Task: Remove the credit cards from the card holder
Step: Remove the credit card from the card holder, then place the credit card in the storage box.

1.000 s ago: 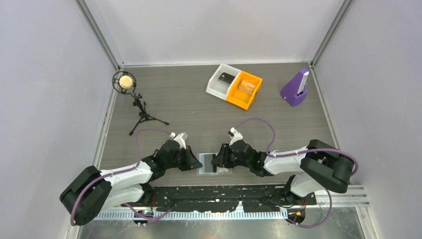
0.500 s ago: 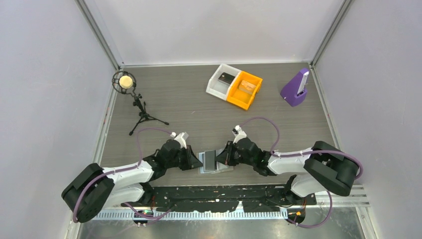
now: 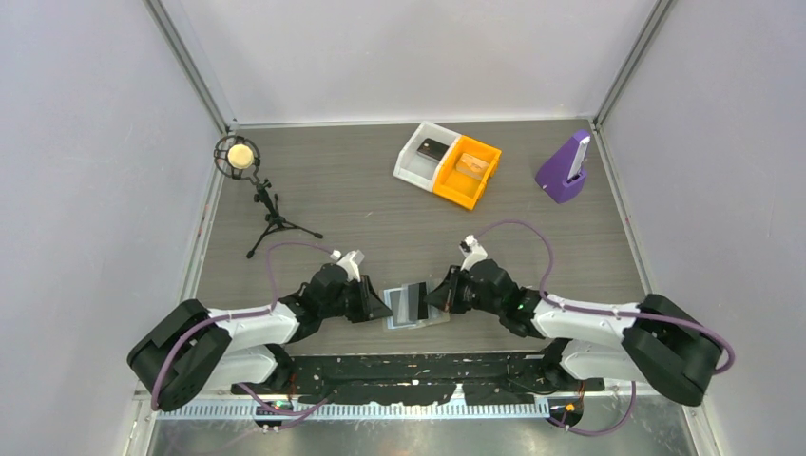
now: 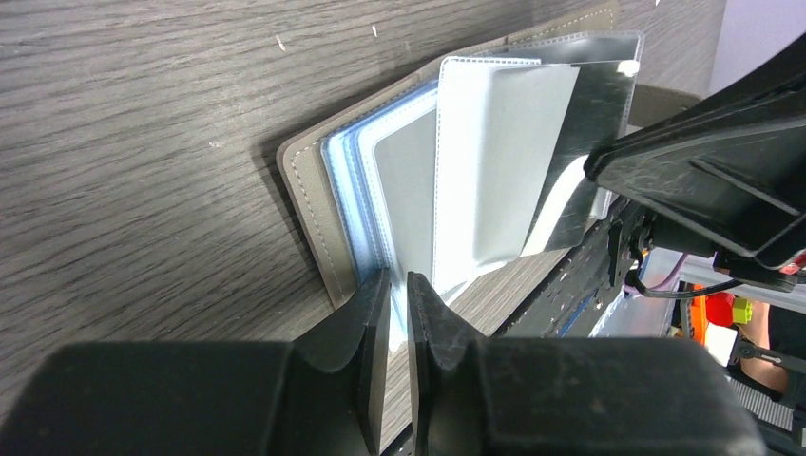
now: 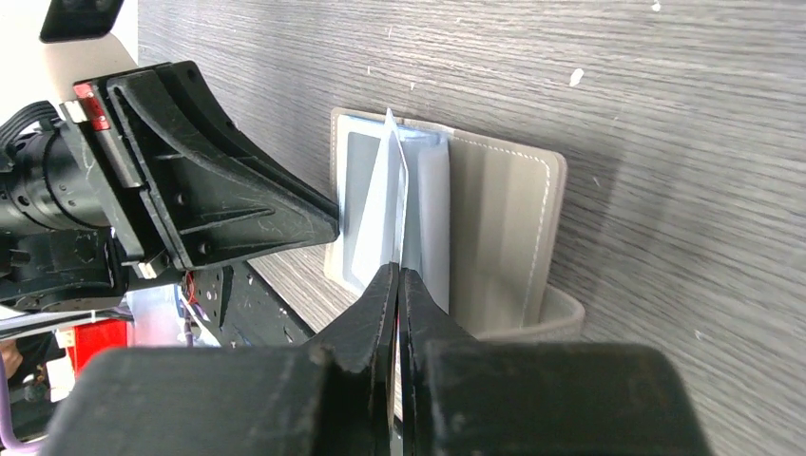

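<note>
The card holder (image 3: 415, 315) lies open near the table's front edge, grey-brown outside (image 4: 314, 204) with light blue sleeves inside. My left gripper (image 4: 397, 285) is shut on the near edge of a light blue sleeve, pinning the holder; it also shows in the top view (image 3: 383, 309). My right gripper (image 5: 396, 275) is shut on the edge of a clear plastic sleeve (image 5: 391, 180), seen edge-on and standing up from the other sleeves. In the left wrist view this sleeve's stitched edge shows. The holder's tab (image 5: 561, 318) curls at its right edge.
A white bin (image 3: 415, 163) and an orange bin (image 3: 453, 185) stand joined at the back centre. A purple stand (image 3: 564, 169) is at the back right. A microphone on a tripod (image 3: 238, 157) is at the back left. A black mat (image 3: 409, 366) lines the front edge.
My right gripper has moved right and a little back, lifting one of the holder's sleeves and turning it to the right. My left gripper has stayed on the holder, shifting slightly right.
</note>
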`<state>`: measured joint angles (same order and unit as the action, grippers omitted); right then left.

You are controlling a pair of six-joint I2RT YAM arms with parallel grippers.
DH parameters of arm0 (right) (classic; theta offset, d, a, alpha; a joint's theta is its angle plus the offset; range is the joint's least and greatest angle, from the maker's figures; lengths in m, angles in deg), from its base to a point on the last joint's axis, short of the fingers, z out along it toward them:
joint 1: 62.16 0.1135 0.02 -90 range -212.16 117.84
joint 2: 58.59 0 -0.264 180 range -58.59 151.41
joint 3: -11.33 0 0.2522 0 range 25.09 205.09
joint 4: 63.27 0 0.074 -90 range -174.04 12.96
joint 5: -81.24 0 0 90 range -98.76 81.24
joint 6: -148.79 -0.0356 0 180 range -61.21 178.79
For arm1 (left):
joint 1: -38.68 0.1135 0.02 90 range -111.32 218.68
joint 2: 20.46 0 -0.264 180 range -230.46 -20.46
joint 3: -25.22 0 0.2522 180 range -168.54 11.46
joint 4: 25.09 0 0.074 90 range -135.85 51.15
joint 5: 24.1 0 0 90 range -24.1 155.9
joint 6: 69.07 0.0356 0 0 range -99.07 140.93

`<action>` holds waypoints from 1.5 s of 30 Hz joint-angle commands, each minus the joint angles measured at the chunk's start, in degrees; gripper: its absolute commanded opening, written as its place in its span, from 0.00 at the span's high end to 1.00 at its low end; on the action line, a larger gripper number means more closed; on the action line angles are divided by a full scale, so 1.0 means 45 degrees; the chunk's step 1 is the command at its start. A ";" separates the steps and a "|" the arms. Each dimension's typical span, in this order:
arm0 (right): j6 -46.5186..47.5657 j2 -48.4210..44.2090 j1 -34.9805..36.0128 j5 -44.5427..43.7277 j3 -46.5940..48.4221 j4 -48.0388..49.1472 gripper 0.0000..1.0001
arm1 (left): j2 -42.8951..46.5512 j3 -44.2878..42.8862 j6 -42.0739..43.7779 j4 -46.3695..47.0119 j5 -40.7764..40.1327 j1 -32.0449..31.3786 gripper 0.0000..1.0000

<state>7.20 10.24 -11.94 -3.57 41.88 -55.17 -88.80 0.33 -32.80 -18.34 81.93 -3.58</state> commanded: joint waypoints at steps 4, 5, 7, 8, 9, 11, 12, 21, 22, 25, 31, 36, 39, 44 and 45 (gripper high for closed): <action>0.1416 -0.2567 -0.0199 -0.1094 0.0713 -0.3489 0.95 | 0.0150 -0.0226 0.0593 -0.1486 -0.0370 -0.0042 0.84; 0.1499 -0.2964 -0.0216 -0.1104 0.0807 -0.3804 0.95 | 0.0198 -0.0292 0.0608 -0.1552 -0.0344 -0.0042 0.83; 0.1806 -0.3492 -0.0209 -0.1616 0.0978 -0.4222 0.95 | 0.0381 -0.0542 0.0664 -0.1954 -0.0335 -0.0042 0.82; 0.2180 -0.3653 -0.0215 -0.1840 0.1054 -0.4355 0.95 | 0.0527 -0.0695 0.0697 -0.2155 -0.0315 -0.0042 0.79; 0.2409 -0.3924 -0.0210 -0.1946 0.1268 -0.4607 0.95 | 0.0709 -0.0866 0.0725 -0.2349 -0.0278 -0.0042 0.77; 0.3395 -0.4161 -0.0208 -0.2300 0.1787 -0.5294 0.95 | 0.1076 -0.1289 0.0792 -0.2898 -0.0229 -0.0042 0.70; 0.3622 -0.4257 -0.0213 -0.2544 0.1996 -0.5585 0.95 | 0.1261 -0.1548 0.0838 -0.3259 -0.0219 -0.0042 0.67; 0.7864 -0.4549 0.0205 -0.2700 0.3678 -0.5221 0.95 | 0.3331 -0.3782 0.0847 -0.6569 -0.0435 -0.0035 0.45; 0.8356 -0.4656 0.0608 -0.3127 0.3569 -0.4491 0.95 | 0.3560 -0.4235 0.0862 -0.7080 -0.0778 -0.0024 0.43; 1.0915 -0.4689 0.2012 -0.4998 0.3368 -0.3431 0.95 | 0.4204 -0.5494 0.0864 -0.8900 -0.1529 -0.0023 0.35; 1.5086 -0.3666 0.4995 -0.8295 0.3413 -0.1869 0.95 | 0.5184 -0.6927 -0.0332 -0.9595 -0.2038 -0.0013 0.22; 1.6290 -0.2667 0.6184 -1.0095 0.3761 -0.1212 0.95 | 0.5176 -0.7403 -0.1191 -0.9904 -0.1803 -0.0003 0.18; 1.6759 -0.2188 0.6813 -1.0724 0.3865 -0.0643 0.95 | 0.5053 -0.7136 -0.1580 -0.9542 -0.1566 -0.0003 0.18; 1.7272 -0.1634 0.7579 -1.1216 0.3988 -0.0119 0.95 | 0.4624 -0.6686 -0.2097 -0.8885 -0.1236 -0.0003 0.20; 1.7380 -0.1542 0.7690 -1.1253 0.4047 -0.0086 0.95 | 0.4569 -0.6568 -0.2223 -0.8615 -0.1158 -0.0003 0.20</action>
<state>81.53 2.20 20.73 -49.68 56.88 -61.35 -67.33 -30.91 -39.71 -60.74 74.85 -3.58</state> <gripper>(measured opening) 0.069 0.806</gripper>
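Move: Pinched in the right fingers already, the credit card has its middle about 3 cm to that hand's left, level ahead and about 1 cm lower, still partly in a clear sleeve. Below lies the open card holder, its middle roughly 3 cm left, 1 cm back and 4 cm down. From the left hand, low at the holder's left edge, the card is some 6 cm right, 2 cm ahead and 2 cm up; the holder is about 6 cm right, 1 cm ahead and 1 cm down. Drawing the pinched card about 4 cm right and upward out of its sleeve, the right hand climbs some 14 cm in all, first slightly forward, then back and left, its fingers tipping up some 70 degrees. The left hand leaves the holder, rises about 20 cm with a little forward travel and opens wide, coming close to the card's free end; contact there can't be seen. ##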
